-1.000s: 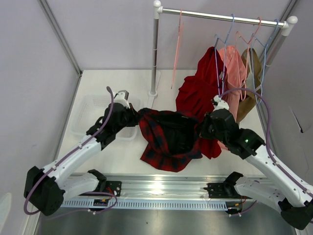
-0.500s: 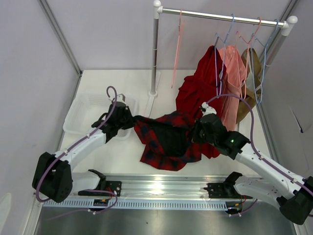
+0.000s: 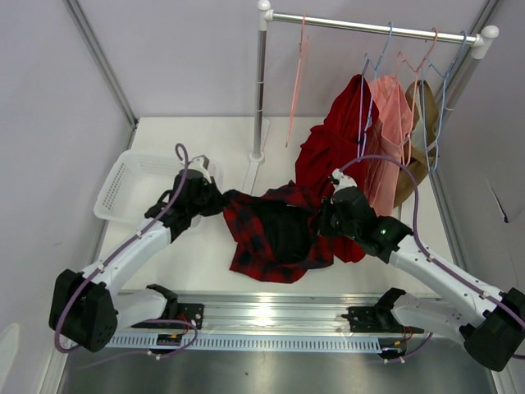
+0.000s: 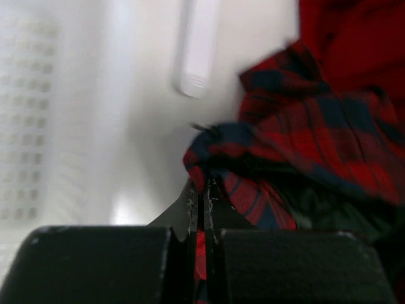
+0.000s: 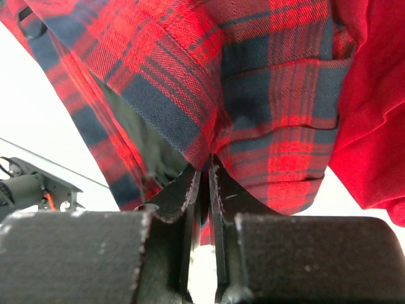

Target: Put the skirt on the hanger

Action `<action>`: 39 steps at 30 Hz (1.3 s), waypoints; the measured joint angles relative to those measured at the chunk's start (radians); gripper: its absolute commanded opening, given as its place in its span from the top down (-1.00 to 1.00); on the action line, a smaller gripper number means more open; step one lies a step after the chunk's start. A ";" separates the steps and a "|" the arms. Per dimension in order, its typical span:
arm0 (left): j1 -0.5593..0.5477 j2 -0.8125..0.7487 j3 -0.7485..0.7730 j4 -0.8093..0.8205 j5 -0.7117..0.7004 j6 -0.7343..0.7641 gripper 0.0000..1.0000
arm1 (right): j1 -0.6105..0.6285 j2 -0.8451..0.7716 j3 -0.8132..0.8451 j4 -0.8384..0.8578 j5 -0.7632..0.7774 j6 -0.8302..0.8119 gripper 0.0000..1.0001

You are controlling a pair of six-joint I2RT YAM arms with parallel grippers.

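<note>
The red-and-black plaid skirt [image 3: 275, 234] hangs bunched between my two grippers, its lower part resting on the white table. My left gripper [image 3: 220, 202] is shut on the skirt's left edge, and the left wrist view shows plaid cloth [image 4: 316, 133] pinched at its tips [image 4: 202, 187]. At the right edge my right gripper [image 3: 322, 220] is shut on a fold of the skirt [image 5: 272, 82], which fills the view above its tips [image 5: 205, 168]. The pale-pink hanger [image 3: 297, 78] hangs bare on the rail, left of the other clothes.
A white basket [image 3: 123, 185] sits tilted at the table's left, beside my left arm. The rack pole [image 3: 260, 82] stands behind the skirt. A solid-red garment [image 3: 332, 152], a salmon one [image 3: 387, 123] and an olive one [image 3: 420, 131] hang on blue and pink hangers at right.
Both grippers have moved closer together and down, so the skirt is narrower and more bunched. The white basket has shifted left and tilted.
</note>
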 measured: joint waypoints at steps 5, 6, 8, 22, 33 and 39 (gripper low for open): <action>-0.183 -0.051 0.013 -0.042 -0.005 0.009 1.00 | -0.036 -0.016 -0.027 0.005 -0.063 -0.058 0.70; -0.209 -0.065 0.011 -0.060 -0.015 0.002 1.00 | -0.041 -0.024 -0.042 0.012 -0.082 -0.069 0.67; -0.256 -0.095 -0.007 -0.085 -0.047 -0.027 1.00 | -0.043 -0.047 -0.077 0.027 -0.122 -0.085 0.67; -0.418 -0.200 -0.212 -0.237 -0.231 -0.194 0.10 | -0.043 -0.097 -0.254 0.080 -0.232 -0.110 0.26; -0.440 -0.266 -0.081 -0.293 -0.264 -0.088 -0.29 | -0.035 -0.107 -0.154 -0.007 -0.149 -0.117 -0.43; -0.441 -0.266 -0.019 -0.294 -0.219 -0.021 -0.36 | -0.034 -0.110 -0.080 -0.055 -0.122 -0.117 -0.60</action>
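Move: The left hand still pinches the skirt's left edge; its landing spot lies about 12 cm back, 2 cm right and 9 cm below. The white basket is some 18 cm left of that hand and 4 cm ahead. The right hand still holds the other edge, its landing spot roughly 5 cm back, 1 cm right and 8 cm down; the red garment's hem is about 8 cm right, 5 cm back, equally low. Both hands draw the skirt back and down, left hand about 12 cm, right 5, release it and rise. ##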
